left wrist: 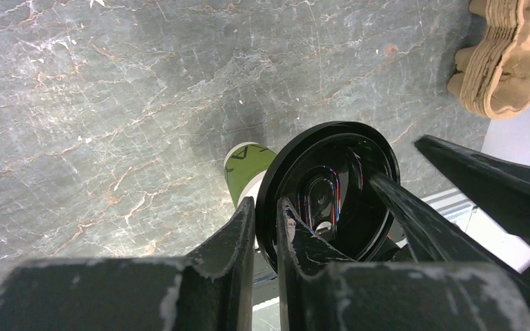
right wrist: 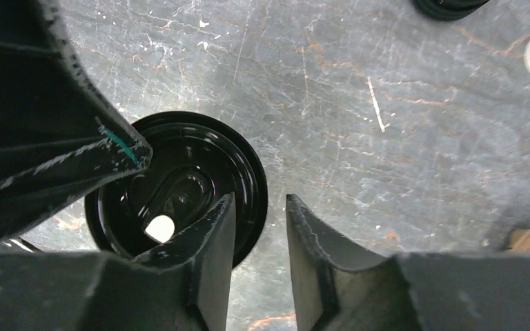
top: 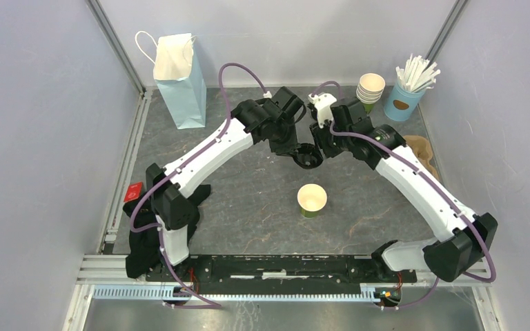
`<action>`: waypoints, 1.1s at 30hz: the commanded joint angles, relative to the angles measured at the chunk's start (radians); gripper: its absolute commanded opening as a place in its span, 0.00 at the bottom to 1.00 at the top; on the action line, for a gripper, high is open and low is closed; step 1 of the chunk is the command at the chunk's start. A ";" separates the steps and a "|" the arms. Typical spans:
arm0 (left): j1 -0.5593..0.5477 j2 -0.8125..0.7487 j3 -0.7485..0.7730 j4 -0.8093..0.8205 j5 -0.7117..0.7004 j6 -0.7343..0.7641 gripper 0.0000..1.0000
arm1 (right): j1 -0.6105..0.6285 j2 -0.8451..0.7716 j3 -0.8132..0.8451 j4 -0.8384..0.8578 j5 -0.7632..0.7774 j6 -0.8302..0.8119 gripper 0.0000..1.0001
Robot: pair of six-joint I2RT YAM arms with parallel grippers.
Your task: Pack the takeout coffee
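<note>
A black plastic lid (top: pixel 308 157) hangs in the air between my two grippers, above the table's middle back. My left gripper (left wrist: pixel 268 207) is shut on the lid's (left wrist: pixel 338 186) rim, one finger on each side of it. My right gripper (right wrist: pixel 261 200) stands open beside the lid (right wrist: pixel 179 183), with the lid's rim and table showing in its gap. A takeout coffee cup (top: pixel 312 200), green with a pale upper band, stands lidless on the table just in front of the grippers. The same cup (left wrist: pixel 245 169) shows under the lid in the left wrist view.
A blue paper bag (top: pixel 183 83) stands at the back left. A stack of lidless cups (top: pixel 370 88) and a blue holder of white straws (top: pixel 407 96) stand at the back right. Brown cardboard carriers (top: pixel 421 152) lie by the right arm. Black lids (right wrist: pixel 448 7) lie nearby.
</note>
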 commanded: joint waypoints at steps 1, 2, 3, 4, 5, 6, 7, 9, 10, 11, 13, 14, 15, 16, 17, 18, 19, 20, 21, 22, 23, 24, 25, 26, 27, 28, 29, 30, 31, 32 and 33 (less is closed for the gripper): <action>0.028 -0.047 0.027 0.007 0.020 0.007 0.08 | 0.004 -0.028 0.143 -0.080 0.023 -0.014 0.47; 0.040 -0.069 0.010 0.016 0.042 0.004 0.08 | 0.002 -0.029 0.179 -0.105 0.021 -0.014 0.52; 0.056 -0.095 -0.014 0.049 0.082 -0.009 0.08 | 0.002 -0.033 0.206 -0.122 0.012 -0.013 0.57; 0.073 -0.127 -0.048 0.085 0.129 -0.024 0.08 | -0.003 -0.040 0.237 -0.137 0.010 -0.005 0.61; 0.096 -0.168 -0.096 0.139 0.178 -0.047 0.08 | -0.012 -0.051 0.263 -0.144 -0.031 0.008 0.65; 0.122 -0.211 -0.149 0.203 0.231 -0.081 0.08 | -0.022 -0.059 0.286 -0.146 -0.070 0.022 0.69; 0.150 -0.262 -0.222 0.282 0.294 -0.129 0.08 | -0.044 -0.066 0.319 -0.147 -0.128 0.042 0.71; 0.208 -0.376 -0.390 0.490 0.412 -0.257 0.08 | -0.100 -0.083 0.368 -0.128 -0.278 0.091 0.72; 0.240 -0.434 -0.483 0.615 0.458 -0.336 0.09 | -0.131 -0.096 0.379 -0.100 -0.369 0.123 0.74; 0.267 -0.486 -0.568 0.743 0.495 -0.420 0.09 | -0.164 -0.108 0.384 -0.059 -0.432 0.165 0.75; 0.308 -0.577 -0.723 0.985 0.536 -0.579 0.09 | -0.193 -0.133 0.372 0.033 -0.548 0.240 0.77; 0.321 -0.608 -0.788 1.072 0.546 -0.650 0.09 | -0.196 -0.148 0.343 0.098 -0.592 0.278 0.79; 0.331 -0.630 -0.827 1.174 0.555 -0.710 0.09 | -0.196 -0.168 0.292 0.181 -0.640 0.325 0.80; 0.337 -0.644 -0.855 1.253 0.561 -0.760 0.09 | -0.196 -0.188 0.234 0.273 -0.690 0.375 0.81; 0.338 -0.652 -0.873 1.313 0.566 -0.805 0.09 | -0.196 -0.213 0.166 0.389 -0.749 0.439 0.96; 0.338 -0.656 -0.884 1.369 0.571 -0.842 0.09 | -0.196 -0.231 0.084 0.543 -0.788 0.531 0.98; 0.339 -0.657 -0.889 1.415 0.576 -0.873 0.09 | -0.197 -0.249 0.007 0.701 -0.829 0.627 0.98; 0.338 -0.655 -0.889 1.454 0.583 -0.896 0.09 | -0.195 -0.258 -0.047 0.831 -0.858 0.704 0.98; 0.340 -0.652 -0.887 1.489 0.589 -0.916 0.09 | -0.191 -0.260 -0.083 0.927 -0.867 0.763 0.98; 0.339 -0.651 -0.884 1.518 0.595 -0.937 0.08 | -0.187 -0.254 -0.088 0.953 -0.869 0.775 0.98; 0.340 -0.647 -0.883 1.552 0.599 -0.947 0.08 | -0.182 -0.248 -0.082 0.961 -0.869 0.771 0.98; 0.340 -0.641 -0.881 1.583 0.610 -0.967 0.08 | -0.177 -0.244 -0.079 0.970 -0.871 0.770 0.98; 0.339 -0.635 -0.879 1.608 0.618 -0.980 0.08 | -0.177 -0.243 -0.080 0.993 -0.872 0.785 0.98; 0.338 -0.630 -0.877 1.628 0.628 -0.990 0.08 | -0.174 -0.244 -0.096 1.062 -0.877 0.829 0.98; 0.338 -0.627 -0.874 1.640 0.638 -0.998 0.08 | -0.169 -0.245 -0.113 1.117 -0.878 0.874 0.98; 0.338 -0.623 -0.871 1.646 0.647 -1.002 0.08 | -0.158 -0.241 -0.125 1.173 -0.874 0.919 0.98; 0.337 -0.621 -0.869 1.651 0.655 -1.003 0.08 | -0.143 -0.231 -0.123 1.187 -0.865 0.937 0.98; 0.338 -0.619 -0.866 1.652 0.662 -1.004 0.08 | -0.129 -0.219 -0.113 1.184 -0.856 0.941 0.98; 0.337 -0.617 -0.864 1.652 0.671 -1.004 0.08 | -0.113 -0.208 -0.099 1.184 -0.846 0.944 0.98; 0.338 -0.615 -0.865 1.652 0.680 -1.003 0.08 | -0.101 -0.195 -0.082 1.186 -0.834 0.952 0.98; 0.338 -0.614 -0.869 1.654 0.686 -1.003 0.08 | -0.090 -0.183 -0.068 1.189 -0.821 0.961 0.98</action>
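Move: The left hand already pinches the black lid by its rim; its middle is about 4 cm right of that hand, 1 cm back and level. The cup stands some 9 cm back, 6 cm right and 17 cm below. From the right hand, whose fingers have begun parting, the lid's middle is roughly 5 cm left, 2 cm back and 1 cm lower; the lid stack is about 17 cm straight ahead and 19 cm below. Left hand lifts the pinched lid some 23 cm, swinging fingers rightward; right, opening wide, rises alike, turning leftward. ##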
